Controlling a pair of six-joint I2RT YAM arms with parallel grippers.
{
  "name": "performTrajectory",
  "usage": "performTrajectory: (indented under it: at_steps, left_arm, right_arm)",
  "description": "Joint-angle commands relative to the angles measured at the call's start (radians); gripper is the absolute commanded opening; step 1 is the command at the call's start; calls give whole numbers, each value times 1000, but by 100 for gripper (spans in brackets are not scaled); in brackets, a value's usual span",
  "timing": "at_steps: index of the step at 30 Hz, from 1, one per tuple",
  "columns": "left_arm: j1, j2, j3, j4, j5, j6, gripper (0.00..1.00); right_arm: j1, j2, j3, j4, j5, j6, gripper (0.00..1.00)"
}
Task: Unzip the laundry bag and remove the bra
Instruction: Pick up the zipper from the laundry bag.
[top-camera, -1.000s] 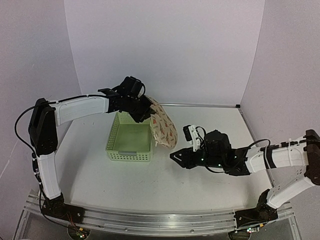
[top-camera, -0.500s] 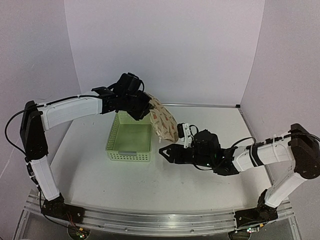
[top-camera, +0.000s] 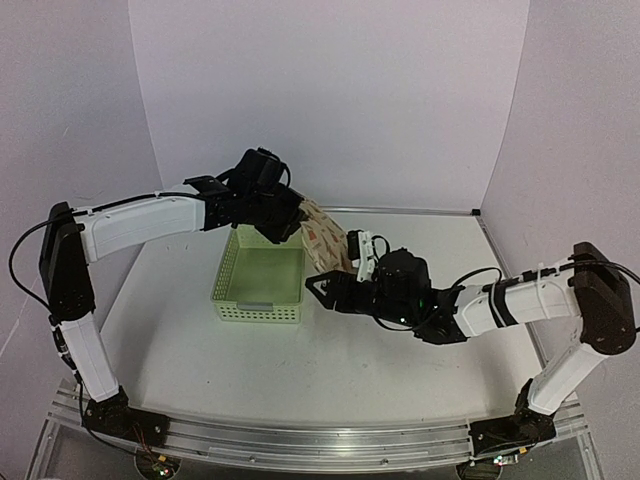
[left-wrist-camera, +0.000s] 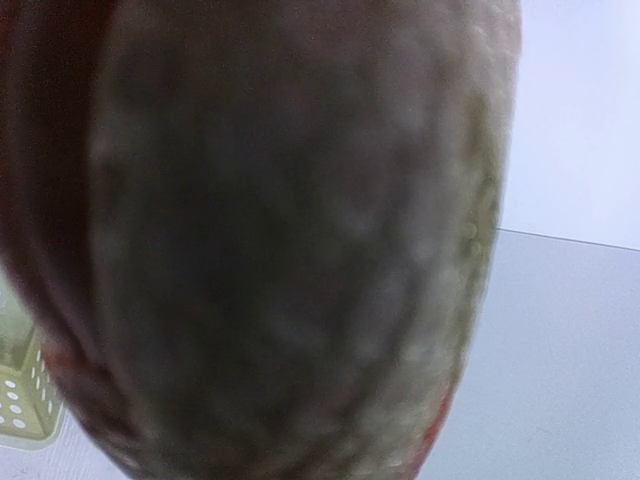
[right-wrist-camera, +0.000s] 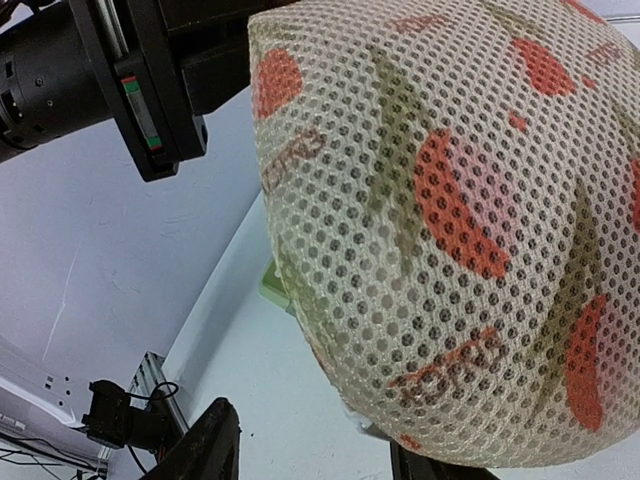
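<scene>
The laundry bag (top-camera: 326, 246), cream mesh with orange-red and green motifs, hangs tilted from my left gripper (top-camera: 290, 224), which is shut on its upper end, beside the basket's far right corner. It fills the left wrist view as a dark blur (left-wrist-camera: 280, 250). My right gripper (top-camera: 319, 288) is just below the bag's lower end, open. In the right wrist view the bag (right-wrist-camera: 450, 230) bulges right above my open gripper (right-wrist-camera: 315, 458), its bottom edge by the right finger, nothing pinched. The bra is hidden.
A light green lattice basket (top-camera: 222, 276) stands on the white table (top-camera: 330, 350) left of the bag; a corner of this basket (left-wrist-camera: 20, 400) shows in the left wrist view. Purple walls close the back and sides.
My right arm has reached left and forward, from the table's middle right to under the bag, and its jaws have widened. The left gripper and bag have barely shifted.
</scene>
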Motion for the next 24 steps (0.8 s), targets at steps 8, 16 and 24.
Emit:
performTrajectory:
  at_steps: [8,16,24]
  left_arm:
    - [0,-73,7,81,-29,-11,0]
    - [0,-71,9,82,-38,-12,0]
    - [0,-68,11,83,-41,-11,0]
  right_arm:
    - [9,5,-10,72,35,-1,37]
    - [16,-1,-13,77,35,-6,19]
    - [21,-10,-22,76,48,-10,9]
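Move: The zipper pull sits almost between the right hand's open fingertips, about 1 cm ahead and 1 cm to the left, at the same height. The laundry bag's middle is some 7 cm ahead of that hand and 3 cm above it, and the green basket roughly 9 cm ahead, 16 cm left and 16 cm below. From the left hand, which holds the bag's far end, the pull lies about 11 cm back, 7 cm right and 7 cm lower. Sinking about half a centimetre, the right fingers close nearly shut around the zipper pull; the left keeps its hold. ##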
